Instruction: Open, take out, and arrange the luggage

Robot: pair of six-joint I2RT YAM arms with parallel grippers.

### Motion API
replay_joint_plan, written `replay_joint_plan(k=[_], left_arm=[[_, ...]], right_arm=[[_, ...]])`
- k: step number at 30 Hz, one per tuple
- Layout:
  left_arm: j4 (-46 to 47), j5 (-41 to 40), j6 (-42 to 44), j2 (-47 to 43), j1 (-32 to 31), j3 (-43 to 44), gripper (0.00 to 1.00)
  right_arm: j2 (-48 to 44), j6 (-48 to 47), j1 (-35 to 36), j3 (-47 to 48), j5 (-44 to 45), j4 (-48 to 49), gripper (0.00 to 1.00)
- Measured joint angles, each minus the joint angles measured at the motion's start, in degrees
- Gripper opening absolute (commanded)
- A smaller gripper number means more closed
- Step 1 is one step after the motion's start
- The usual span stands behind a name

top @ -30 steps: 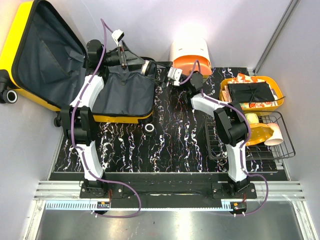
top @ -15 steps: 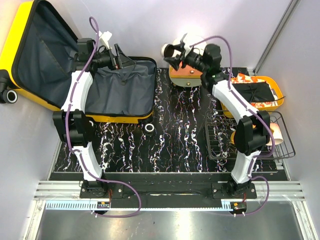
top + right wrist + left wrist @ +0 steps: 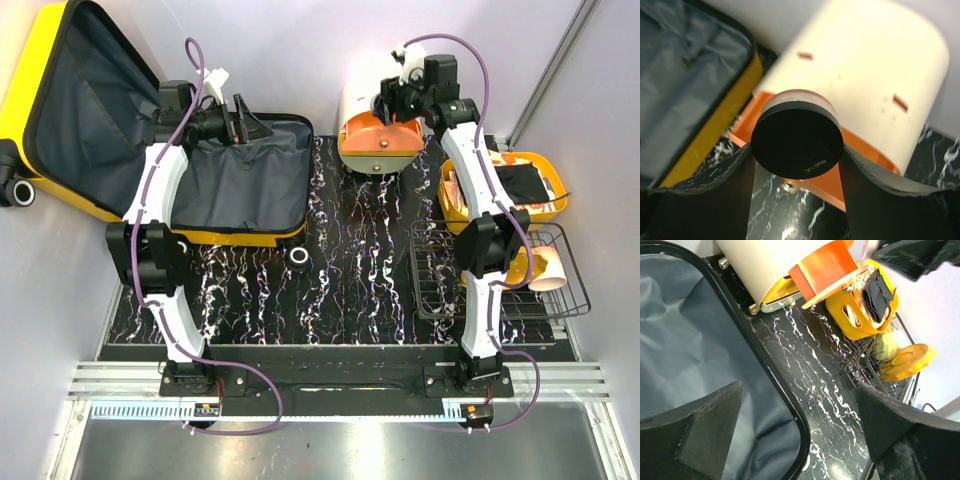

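The luggage (image 3: pixel 245 238) lies open at the left of the marbled table, its yellow lid (image 3: pixel 40 60) leaning back against the wall. Its grey lining (image 3: pixel 690 340) holds nothing that I can see. My left gripper (image 3: pixel 248 125) hovers over the case's far right corner, jaws wide open and holding nothing (image 3: pixel 805 435). My right gripper (image 3: pixel 388 100) is raised at the back, shut on a round jar with a black lid (image 3: pixel 797 140). The jar hangs just in front of a cream and orange container (image 3: pixel 380 130). In the right wrist view the luggage (image 3: pixel 690 65) lies at the upper left.
A yellow basket (image 3: pixel 450 195) with a folded black cloth (image 3: pixel 520 180) stands at the right. In front of it is a wire rack (image 3: pixel 440 300) with a yellow disc (image 3: pixel 520 265) and a white cup (image 3: pixel 555 270). A wheel shows at the case's front edge.
My right arm swung from the table's middle to the back, carrying the jar to the cream and orange container. My left gripper opened wider and drew slightly left over the case.
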Motion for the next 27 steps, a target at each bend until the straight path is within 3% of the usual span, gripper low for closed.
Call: replay_joint_plan(k=[5, 14, 27], left_arm=[[0.5, 0.0, -0.1, -1.1, 0.0, -2.0, 0.99], [1.2, -0.2, -0.1, -1.3, 0.0, -3.3, 0.99], [2.4, -0.2, -1.6, -1.4, 0.2, -3.3, 0.99]], right_arm=[[4.4, 2.6, -2.0, 0.1, 2.3, -5.2, 0.34], [5.2, 4.8, -1.8, 2.6, 2.9, -5.7, 0.32], [7.0, 9.8, -2.2, 6.0, 2.4, -12.1, 0.35]])
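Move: The right hand already grips the black-lidded jar above the orange pull-out tray of the cream cabinet. The tray's middle is about 10 cm below this hand, roughly level with it forward and sideways. From the same hand, the yellow basket is about 14 cm back, 25 cm right and 26 cm below, while the open suitcase base is about 12 cm back, 34 cm left and 27 cm below. From the left hand, the tray lies about 27 cm right, 5 cm ahead and 7 cm below. Lower the right gripper quickly by about 7 cm, easing some 2 cm to its right, so the jar goes down into the orange tray in front of the cream cover. After a rise of about 1 cm, settle back down while tipping the fingers some 15 degrees farther downward and turning slightly clockwise. Keep the grip on the jar. ##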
